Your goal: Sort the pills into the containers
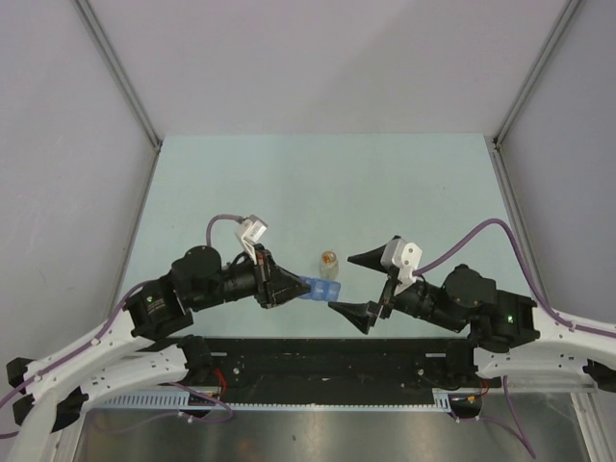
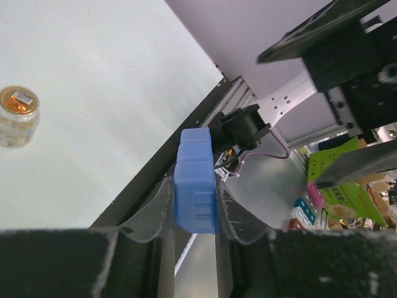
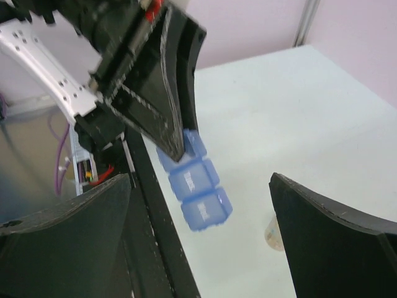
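Note:
The containers [image 1: 322,287] are a short translucent blue strip of three joined compartments, held off the table. My left gripper [image 1: 304,287] is shut on one end of the strip, and the other end sticks out toward the right arm. In the left wrist view the containers [image 2: 195,186] sit squeezed between the two fingers of the left gripper [image 2: 195,208]. My right gripper [image 1: 358,286] stands wide open just right of the strip, not touching it. In the right wrist view the containers [image 3: 197,189] hang between and ahead of the spread jaws of the right gripper [image 3: 198,242]. No loose pills can be made out.
A small clear jar [image 1: 329,263] with an orange-brown top stands upright on the pale green table [image 1: 289,183], just behind the strip. The left wrist view shows the jar [image 2: 17,115] at far left. The black base rail [image 1: 318,358] runs along the near edge.

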`<state>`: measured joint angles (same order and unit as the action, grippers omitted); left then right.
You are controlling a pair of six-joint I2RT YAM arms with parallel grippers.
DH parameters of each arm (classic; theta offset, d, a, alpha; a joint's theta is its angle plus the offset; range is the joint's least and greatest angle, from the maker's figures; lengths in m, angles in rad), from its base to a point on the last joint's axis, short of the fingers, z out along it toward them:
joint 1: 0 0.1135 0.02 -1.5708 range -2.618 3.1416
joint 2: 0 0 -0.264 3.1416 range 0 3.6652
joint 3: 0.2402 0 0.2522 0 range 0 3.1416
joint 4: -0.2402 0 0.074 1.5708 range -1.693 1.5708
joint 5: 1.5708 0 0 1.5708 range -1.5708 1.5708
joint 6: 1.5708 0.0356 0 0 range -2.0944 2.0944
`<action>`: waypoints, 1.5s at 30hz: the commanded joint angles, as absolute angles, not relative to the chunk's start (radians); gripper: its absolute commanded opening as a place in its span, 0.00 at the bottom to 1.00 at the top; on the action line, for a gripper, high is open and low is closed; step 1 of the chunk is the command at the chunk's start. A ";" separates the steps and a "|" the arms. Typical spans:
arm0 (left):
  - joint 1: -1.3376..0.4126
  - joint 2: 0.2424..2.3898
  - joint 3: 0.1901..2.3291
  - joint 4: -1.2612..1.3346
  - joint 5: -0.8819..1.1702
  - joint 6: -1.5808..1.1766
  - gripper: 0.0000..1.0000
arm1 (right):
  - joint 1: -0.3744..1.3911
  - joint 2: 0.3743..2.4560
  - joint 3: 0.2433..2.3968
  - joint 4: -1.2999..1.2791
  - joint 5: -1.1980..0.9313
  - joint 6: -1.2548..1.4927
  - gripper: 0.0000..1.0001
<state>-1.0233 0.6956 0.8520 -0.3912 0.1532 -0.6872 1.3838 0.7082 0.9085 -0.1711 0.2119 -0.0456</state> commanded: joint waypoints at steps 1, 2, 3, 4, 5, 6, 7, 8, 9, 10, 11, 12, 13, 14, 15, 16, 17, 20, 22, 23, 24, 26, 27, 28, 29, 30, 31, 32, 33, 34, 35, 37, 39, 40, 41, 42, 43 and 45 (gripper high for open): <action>-1.019 0.680 0.851 -0.365 0.176 -0.727 0.00 | 1.446 0.738 0.939 -0.308 0.291 -0.118 1.00; -1.019 0.684 0.854 -0.365 0.187 -0.729 0.00 | 1.460 0.741 0.939 -0.311 0.308 -0.132 1.00; -1.019 0.689 0.854 -0.367 0.205 -0.729 0.00 | 1.472 0.744 0.940 -0.314 0.337 -0.147 1.00; -1.019 0.702 0.854 -0.367 0.234 -0.727 0.00 | 1.486 0.749 0.939 -0.311 0.347 -0.173 1.00; -1.019 0.709 0.857 -0.367 0.251 -0.726 0.00 | 1.508 0.752 0.939 -0.308 0.357 -0.189 1.00; -1.019 0.718 0.859 -0.367 0.262 -0.724 0.00 | 1.519 0.755 0.939 -0.304 0.376 -0.202 1.00; -1.019 0.727 0.861 -0.365 0.277 -0.723 0.00 | 1.528 0.764 0.940 -0.304 0.388 -0.233 1.00; -1.019 0.732 0.864 -0.365 0.284 -0.719 0.00 | 1.546 0.770 0.940 -0.308 0.417 -0.250 1.00; -1.019 0.735 0.867 -0.365 0.288 -0.716 0.00 | 1.554 0.776 0.940 -0.313 0.434 -0.264 1.00; -1.019 0.736 0.870 -0.367 0.293 -0.712 0.00 | 1.563 0.791 0.940 -0.316 0.455 -0.297 0.99; -1.019 0.738 0.873 -0.367 0.299 -0.707 0.01 | 1.581 0.799 0.939 -0.318 0.504 -0.311 1.00; -1.019 0.741 0.874 -0.367 0.304 -0.706 0.00 | 1.589 0.810 0.940 -0.324 0.529 -0.327 1.00; -1.019 0.742 0.876 -0.367 0.308 -0.703 0.01 | 1.598 0.818 0.939 -0.325 0.552 -0.342 1.00; -1.019 0.747 0.877 -0.365 0.320 -0.701 0.00 | 1.603 0.834 0.940 -0.331 0.590 -0.366 1.00; -1.019 0.750 0.880 -0.367 0.325 -0.701 0.00 | 1.612 0.842 0.940 -0.334 0.603 -0.377 1.00; -1.019 0.750 0.882 -0.367 0.327 -0.696 0.00 | 1.615 0.848 0.940 -0.337 0.610 -0.383 1.00; -1.019 0.750 0.887 -0.365 0.327 -0.693 0.00 | 1.618 0.856 0.940 -0.344 0.611 -0.393 0.99; -1.019 0.744 0.899 -0.367 0.330 -0.684 0.00 | 1.618 0.854 0.939 -0.347 0.589 -0.393 0.95; -1.017 0.739 0.903 -0.368 0.337 -0.681 0.01 | 1.618 0.851 0.939 -0.354 0.574 -0.391 0.91; -1.017 0.738 0.904 -0.368 0.339 -0.680 0.00 | 1.618 0.851 0.940 -0.365 0.559 -0.391 0.90; -1.017 0.739 0.905 -0.367 0.339 -0.683 0.00 | 1.618 0.851 0.940 -0.373 0.554 -0.385 0.87; -1.017 0.739 0.904 -0.368 0.341 -0.681 0.00 | 1.615 0.856 0.939 -0.383 0.532 -0.379 0.84; -1.017 0.745 0.904 -0.368 0.342 -0.680 0.00 | 1.615 0.857 0.940 -0.385 0.528 -0.371 0.85; -1.017 0.747 0.904 -0.368 0.342 -0.681 0.00 | 1.614 0.861 0.939 -0.390 0.519 -0.368 0.85; -1.017 0.750 0.905 -0.368 0.341 -0.681 0.01 | 1.614 0.861 0.939 -0.397 0.500 -0.365 0.85; -1.017 0.752 0.905 -0.368 0.342 -0.681 0.00 | 1.612 0.864 0.940 -0.402 0.494 -0.359 0.86; -1.017 0.753 0.908 -0.368 0.342 -0.680 0.00 | 1.612 0.865 0.940 -0.406 0.486 -0.357 0.86; -1.017 0.753 0.908 -0.368 0.341 -0.681 0.01 | 1.612 0.867 0.939 -0.414 0.480 -0.354 0.85; -1.017 0.753 0.910 -0.368 0.342 -0.680 0.00 | 1.614 0.870 0.939 -0.417 0.479 -0.353 0.83; -1.017 0.752 0.911 -0.368 0.342 -0.678 0.01 | 1.612 0.870 0.940 -0.425 0.477 -0.351 0.82; -1.017 0.752 0.913 -0.367 0.341 -0.678 0.00 | 1.611 0.870 0.939 -0.428 0.477 -0.351 0.82; -1.017 0.749 0.916 -0.367 0.342 -0.681 0.00 | 1.611 0.871 0.940 -0.440 0.474 -0.350 0.80; -1.017 0.742 0.916 -0.368 0.342 -0.681 0.00 | 1.611 0.873 0.940 -0.448 0.476 -0.348 0.78; -1.017 0.744 0.916 -0.367 0.341 -0.684 0.00 | 1.609 0.874 0.940 -0.449 0.474 -0.348 0.76; -1.017 0.739 0.916 -0.368 0.342 -0.683 0.00 | 1.609 0.876 0.940 -0.448 0.474 -0.347 0.74; -1.017 0.738 0.914 -0.368 0.342 -0.684 0.00 | 1.609 0.877 0.939 -0.443 0.474 -0.347 0.65; -1.017 0.736 0.911 -0.368 0.342 -0.686 0.00 | 1.611 0.876 0.940 -0.436 0.472 -0.347 0.63; -1.017 0.736 0.910 -0.368 0.342 -0.687 0.00 | 1.609 0.873 0.939 -0.426 0.474 -0.348 0.61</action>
<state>-1.0199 0.7517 0.8684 -0.3912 0.3218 -0.6968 1.6115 0.8749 0.9119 -0.4454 0.4801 -0.3500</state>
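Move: The blue pill organizer is already gripped at one end by the left fingers, its middle about 4 cm to the right of that hand, 1 cm ahead and 1 cm lower. From the open right hand, the organizer's middle lies roughly 6 cm to the left, level fore and aft, and some 6 cm below. The jar stands on the table about 15 cm ahead of the right hand, 5 cm to its left and 25 cm below. Sinking about 10 cm, the right hand comes down to the organizer's free end, its left-pointing fingers tipping some 30 degrees downward and drawing in partway from wide open, one on the near side and one on the far side. The left hand keeps its pinch on the other end, easing back and slightly right while turning a little clockwise. ##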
